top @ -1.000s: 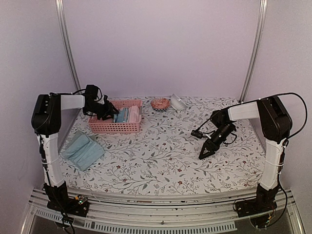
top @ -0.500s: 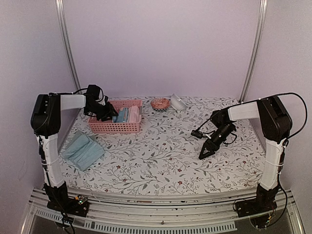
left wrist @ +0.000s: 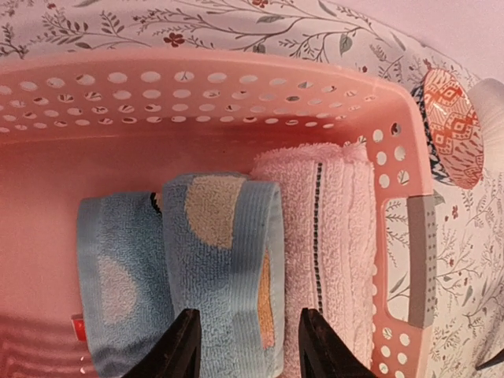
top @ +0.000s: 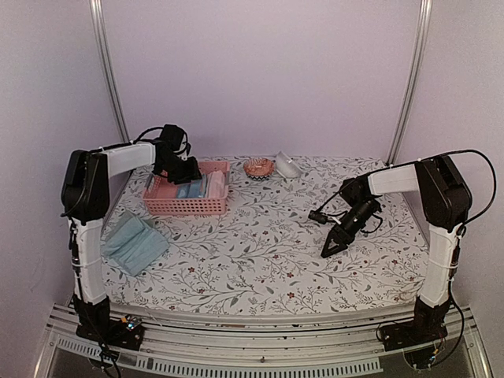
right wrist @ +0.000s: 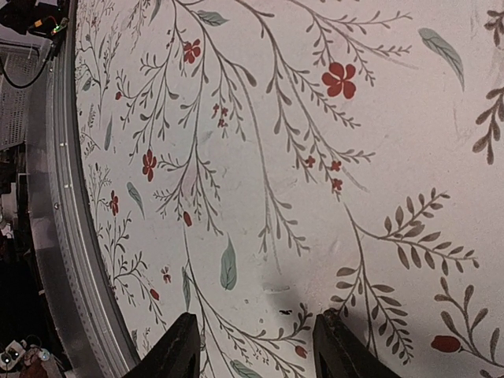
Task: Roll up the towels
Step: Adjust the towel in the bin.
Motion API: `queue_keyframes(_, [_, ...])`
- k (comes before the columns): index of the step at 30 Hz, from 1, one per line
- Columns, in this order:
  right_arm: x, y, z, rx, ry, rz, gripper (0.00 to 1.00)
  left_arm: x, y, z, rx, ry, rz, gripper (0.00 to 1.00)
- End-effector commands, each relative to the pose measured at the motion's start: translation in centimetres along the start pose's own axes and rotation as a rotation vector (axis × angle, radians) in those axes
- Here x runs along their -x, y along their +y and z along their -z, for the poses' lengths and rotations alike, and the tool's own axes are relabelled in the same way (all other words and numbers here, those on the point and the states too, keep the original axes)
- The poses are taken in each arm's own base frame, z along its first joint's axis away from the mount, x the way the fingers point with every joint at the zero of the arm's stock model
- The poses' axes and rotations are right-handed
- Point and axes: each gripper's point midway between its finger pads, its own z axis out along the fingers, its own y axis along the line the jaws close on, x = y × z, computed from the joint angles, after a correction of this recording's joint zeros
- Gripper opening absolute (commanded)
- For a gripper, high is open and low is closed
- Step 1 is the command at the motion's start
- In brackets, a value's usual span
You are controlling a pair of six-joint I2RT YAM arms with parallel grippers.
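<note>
Three rolled towels lie side by side in the pink basket [left wrist: 236,87]: two light blue towels [left wrist: 224,260] with orange and white motifs, and a plain pink towel [left wrist: 342,236] to their right. My left gripper [left wrist: 252,350] hovers over them, open, its fingers straddling the middle roll without pressing it. In the top view the left gripper [top: 183,169] is above the basket's [top: 187,206] back part. A pale teal towel [top: 134,242] lies folded on the table at the left. My right gripper [top: 331,246] hangs open just above the bare tablecloth [right wrist: 260,157].
An orange patterned bowl [top: 258,167] and a white object [top: 287,167] sit at the back of the table, right of the basket. The bowl [left wrist: 453,126] lies close to the basket's right wall. The table's metal front rail [right wrist: 71,236] runs beside the right gripper.
My left arm has shifted a little and risen slightly, and the gripper sits over the basket's far part. The right arm has not moved.
</note>
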Motion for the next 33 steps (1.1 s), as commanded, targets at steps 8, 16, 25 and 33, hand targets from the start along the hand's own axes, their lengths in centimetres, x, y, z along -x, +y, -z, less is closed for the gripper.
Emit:
queue_keyframes(8, [-0.4, 0.0, -0.5, 0.011, 0.025, 0.001, 0.50, -3.7, 2.1, -3.8, 0.189, 0.124, -0.073, 0.46])
queue_keyframes(16, [-0.4, 0.0, -0.5, 0.013, 0.025, 0.001, 0.50, -5.2, 2.7, -5.5, 0.150, 0.179, -0.051, 0.37])
queue_keyframes(25, [-0.5, -0.1, -0.6, 0.015, 0.029, -0.003, 0.50, -2.4, 1.2, -2.3, -0.276, -0.001, 0.078, 0.17])
queue_keyframes(33, [-0.6, -0.2, -0.9, 0.021, 0.035, -0.009, 0.50, -3.1, -1.2, -0.8, -0.632, -0.008, 0.187, 0.15])
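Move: The left hand hangs half open over the bin. The orange-spotted blue towel it goes for has its middle about 8 cm below, straight under it in left-right and some 1 cm back. The pink towel lies about 6 cm to the hand's right, level with it in reach. A flatter blue towel piece is some 4 cm to the left and 2 cm back, and the red bowl about 19 cm right and 8 cm farther out. From the right hand, the spotted towel lies about 25 cm ahead and 35 cm left, roughly level in height. Straight down into the bin goes the left hand, about 6 cm, with its fingers to either side of the spotted towel's upright fold. They close from half open and pinch the fold near its close end, stopping just short of shut; the grip is then drawn 1–2 cm back and about 1 cm left, rising barely, while the wrist rolls some 30 degrees, its left side dipping. ##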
